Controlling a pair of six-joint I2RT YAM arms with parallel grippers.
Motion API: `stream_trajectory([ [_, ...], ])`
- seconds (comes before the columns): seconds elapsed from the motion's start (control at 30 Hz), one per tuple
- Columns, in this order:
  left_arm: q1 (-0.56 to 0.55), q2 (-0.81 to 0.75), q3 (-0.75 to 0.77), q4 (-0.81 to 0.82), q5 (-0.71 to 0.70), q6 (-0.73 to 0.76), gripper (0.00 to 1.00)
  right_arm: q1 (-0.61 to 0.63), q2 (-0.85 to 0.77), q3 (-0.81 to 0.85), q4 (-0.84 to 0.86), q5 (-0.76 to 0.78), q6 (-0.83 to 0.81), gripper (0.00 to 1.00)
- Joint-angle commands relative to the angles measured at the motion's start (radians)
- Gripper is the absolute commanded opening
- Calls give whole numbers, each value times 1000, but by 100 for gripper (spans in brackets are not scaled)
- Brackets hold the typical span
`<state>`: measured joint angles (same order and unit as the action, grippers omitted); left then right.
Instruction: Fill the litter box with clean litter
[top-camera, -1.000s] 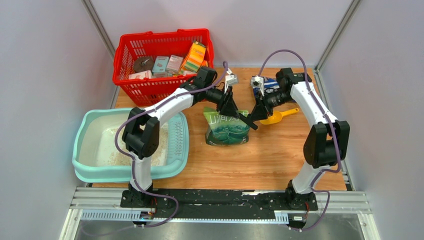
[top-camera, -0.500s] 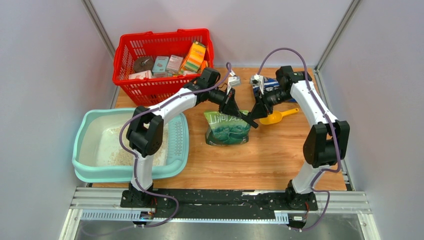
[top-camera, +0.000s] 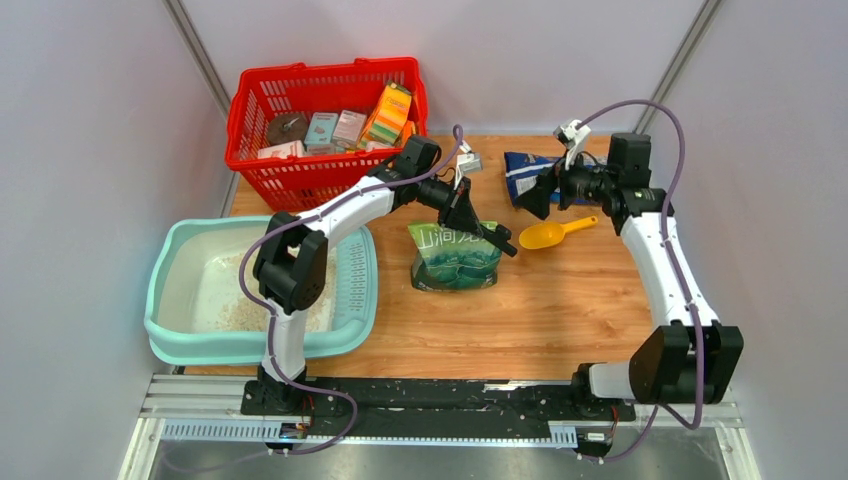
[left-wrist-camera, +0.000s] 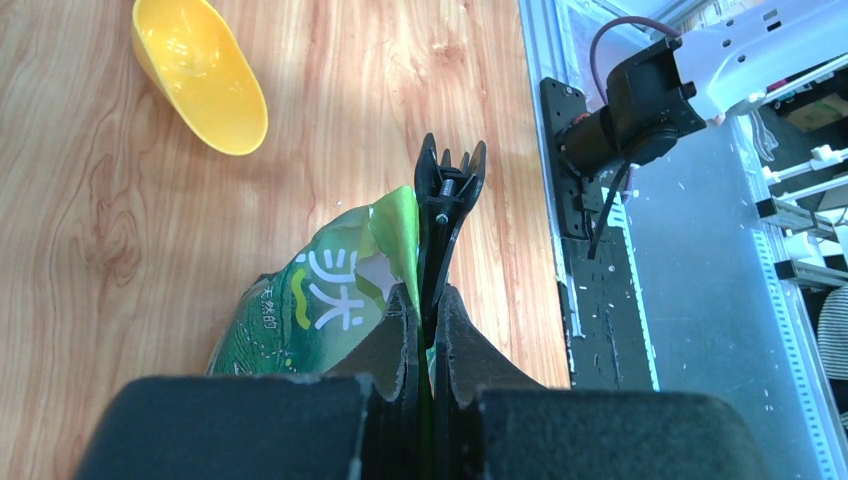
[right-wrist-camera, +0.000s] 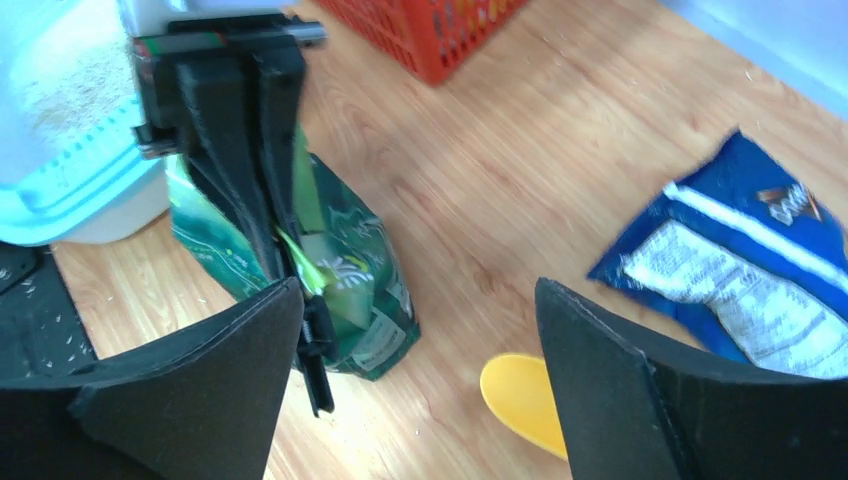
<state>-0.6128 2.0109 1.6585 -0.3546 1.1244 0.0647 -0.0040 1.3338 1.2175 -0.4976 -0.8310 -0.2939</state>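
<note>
The pale teal litter box (top-camera: 175, 262) sits at the left with a thin layer of clean litter (top-camera: 240, 315) inside. A green printed bag (top-camera: 455, 258) stands mid-table. My left gripper (top-camera: 470, 218) is shut on the bag's top edge together with a black clip (left-wrist-camera: 447, 190); in the left wrist view the gripper (left-wrist-camera: 428, 315) pinches the green bag (left-wrist-camera: 310, 310). My right gripper (top-camera: 530, 198) hangs open to the right of the bag, holding nothing. In the right wrist view its gripper (right-wrist-camera: 418, 290) frames bare wood beside the green bag (right-wrist-camera: 350, 260).
A yellow scoop (top-camera: 555, 233) lies right of the bag, below a flat blue packet (top-camera: 525, 170). A red mesh basket (top-camera: 320, 125) with several boxes stands at the back left. Bare wood lies in front of the bag. Grey walls close in on both sides.
My left gripper has shut on the bag's top and clip. My right gripper has opened, let go of the clip's end, and drawn back up and to the right.
</note>
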Motion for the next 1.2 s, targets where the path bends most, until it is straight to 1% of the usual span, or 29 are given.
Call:
stream_trajectory([
  [0.0,-11,-3,27,31,25,-6,0,13,80,117,-239,-206,-212,85],
  [0.03,-13,-3,27,28,25,-5,0,18,114,129,-289,-209,-235,83],
  [0.07,-12,-3,27,28,26,-3,0,27,128,151,-338,-214,-307,83],
  [0.1,-13,-4,26,26,25,-3,0,30,139,155,-410,-206,-332,82],
  [0.27,-13,-12,15,28,25,-5,0,42,162,131,-467,-191,-410,81],
  [0.43,-12,-15,9,35,21,-11,0,59,217,174,-591,-224,-491,79],
  [0.6,-12,-18,6,37,23,-14,0,81,232,169,-585,-229,-495,73],
  [0.77,-13,-20,3,37,21,-16,0,101,248,174,-553,-230,-459,68],
  [0.8,-13,-18,3,37,21,-16,0,102,249,175,-538,-226,-453,65],
  [0.87,-13,-18,3,39,18,-17,0,105,257,181,-532,-227,-441,63],
  [0.9,-13,-18,3,37,20,-17,0,105,260,183,-530,-229,-439,58],
  [1.0,-13,-17,4,37,21,-19,0,105,263,185,-529,-224,-436,53],
  [1.07,-13,-15,6,39,21,-22,0,105,263,182,-526,-221,-433,51],
  [1.17,-11,-11,9,40,21,-25,0,107,266,180,-518,-227,-430,44],
])
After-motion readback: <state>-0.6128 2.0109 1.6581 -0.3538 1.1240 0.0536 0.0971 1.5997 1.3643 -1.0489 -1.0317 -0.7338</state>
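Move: The black clip, held by the left fingers across the green bag's top, lies about 7 cm back, 7 cm to the left and 7 cm below the right hand. From the left hand the clip's middle is some 4 cm right, 2 cm back and barely lower. The yellow scoop lies about 3 cm back, 5 cm right and 23 cm below the right hand; the green bag's middle is roughly 8 cm back, 15 cm left and 16 cm down. The left fingers keep their still pinch on the clip and the bag's top. The right hand, after a brief small lift, comes back and down about 6 cm each and some 4 cm left to the clip's free end, swinging about 25 degrees counter-clockwise and tipping down, while its wide-open fingers narrow to about half, one to each side of the clip's end, without a visible grip. ##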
